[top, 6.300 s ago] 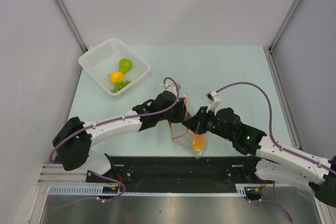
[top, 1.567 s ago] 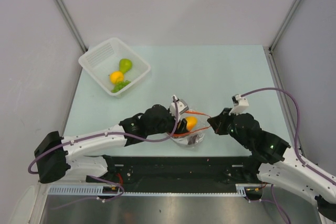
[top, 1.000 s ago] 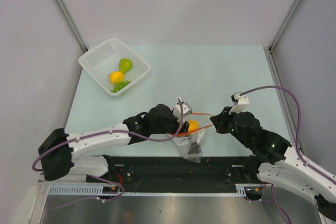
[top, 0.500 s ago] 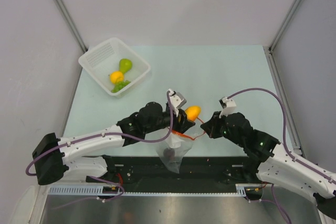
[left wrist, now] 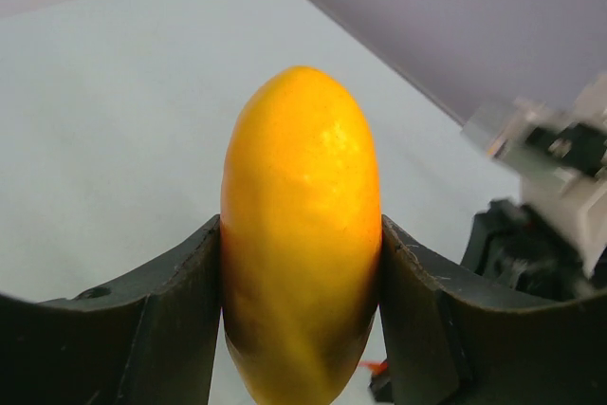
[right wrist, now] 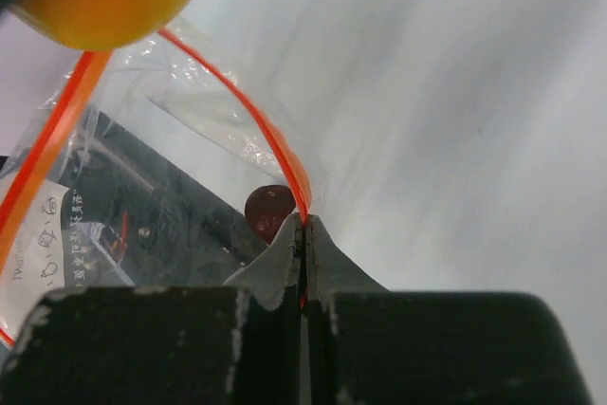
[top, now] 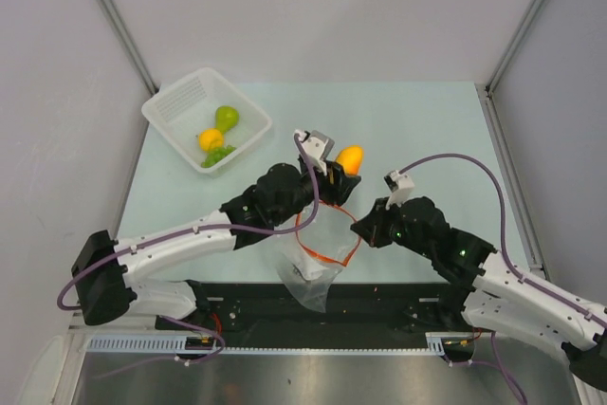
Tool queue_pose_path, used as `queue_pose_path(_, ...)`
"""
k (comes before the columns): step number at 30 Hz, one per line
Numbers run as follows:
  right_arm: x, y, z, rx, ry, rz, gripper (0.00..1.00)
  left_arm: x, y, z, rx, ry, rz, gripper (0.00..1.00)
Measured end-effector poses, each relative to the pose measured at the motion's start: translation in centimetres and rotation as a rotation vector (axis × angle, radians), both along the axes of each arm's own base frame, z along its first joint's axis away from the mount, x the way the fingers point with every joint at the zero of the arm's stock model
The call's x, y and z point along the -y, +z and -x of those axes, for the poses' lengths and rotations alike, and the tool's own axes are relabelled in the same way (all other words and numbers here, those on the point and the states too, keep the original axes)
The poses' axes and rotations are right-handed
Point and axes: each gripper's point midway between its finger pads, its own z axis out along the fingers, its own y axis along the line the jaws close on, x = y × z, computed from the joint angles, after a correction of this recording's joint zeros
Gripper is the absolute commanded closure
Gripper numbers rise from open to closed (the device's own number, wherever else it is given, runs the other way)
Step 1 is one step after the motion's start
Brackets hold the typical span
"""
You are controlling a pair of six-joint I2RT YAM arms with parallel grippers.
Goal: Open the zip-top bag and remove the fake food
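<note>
My left gripper is shut on a glossy yellow-orange oval fruit, one piece of the fake food, held above the table and clear of the bag. In the left wrist view the fruit fills the gap between both black fingers. The clear zip-top bag hangs open, its red-orange zip strip forming a loop. My right gripper is shut on that strip at the bag's right edge. A small dark round piece lies inside the bag.
A white slotted basket stands at the back left, holding a green pear, an orange round fruit and green bits. The black rail runs along the near edge under the hanging bag.
My left gripper has lifted the yellow-orange fruit out of the bag's mouth and carried it toward the back. The bag now hangs from my right gripper, which shifted slightly right.
</note>
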Motion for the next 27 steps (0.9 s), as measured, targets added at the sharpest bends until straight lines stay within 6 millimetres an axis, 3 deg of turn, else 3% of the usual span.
queue_pose_path(4, -1.1, 0.7, -0.6, -0.004, 0.016, 0.001, 1.00, 0.5, 2.6, -1.2, -0.029, 0.002, 0.078, 1.00)
queue_pose_path(7, -1.4, 1.6, -0.9, 0.015, 0.019, -0.007, 1.00, -0.9, 3.6, -3.0, -0.079, 0.022, 0.138, 1.00)
queue_pose_path(11, -0.7, 1.8, -1.0, 0.032, -0.002, 0.000, 1.00, -6.0, 3.3, -7.7, -0.163, 0.140, 0.195, 1.00)
queue_pose_path(16, 1.8, 3.2, -1.3, 0.075, -0.077, -0.023, 1.00, -15.7, 2.3, -13.6, -0.235, 0.387, 0.242, 0.99)
queue_pose_path(19, 3.3, 3.6, -1.6, 0.090, -0.125, -0.027, 1.00, -21.3, 0.6, -16.2, -0.287, 0.531, 0.259, 0.98)
queue_pose_path(22, 4.4, 3.8, -1.9, 0.099, -0.159, -0.025, 1.00, -25.7, -2.9, -18.8, -0.370, 0.663, 0.242, 0.96)
queue_pose_path(25, 5.1, 3.4, -2.2, 0.087, -0.184, -0.010, 1.00, -27.7, -7.8, -21.2, -0.490, 0.734, 0.193, 0.93)
queue_pose_path(27, 5.4, 3.1, -2.2, 0.077, -0.191, -0.002, 1.00, -28.0, -11.0, -22.2, -0.567, 0.753, 0.159, 0.82)
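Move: The mango is already in the left fingers, clear of the bag; the white tray's middle lies about 36 cm ahead of them, 38 cm left and 24 cm below. In the tray, the green grapes are some 25 cm ahead and 36 cm left, the yellow fruit about 29 ahead and 38 left, the pear 35 ahead and 34 left. From the right hand the tray is roughly 43 cm ahead and 40 cm left, the bag's body 10 cm left and 2 cm back. The mango, kept in the left fingers, is lifted a few centimetres, then swept about 28 cm left and 22 cm forward from above the bag to the tray's near-right side, dropping steeply at the end as the wrist swings counter-clockwise some 45 degrees and tips down. The right hand, still pinching the bag's rim, first drifts slightly left, then pulls it right and a little up. ##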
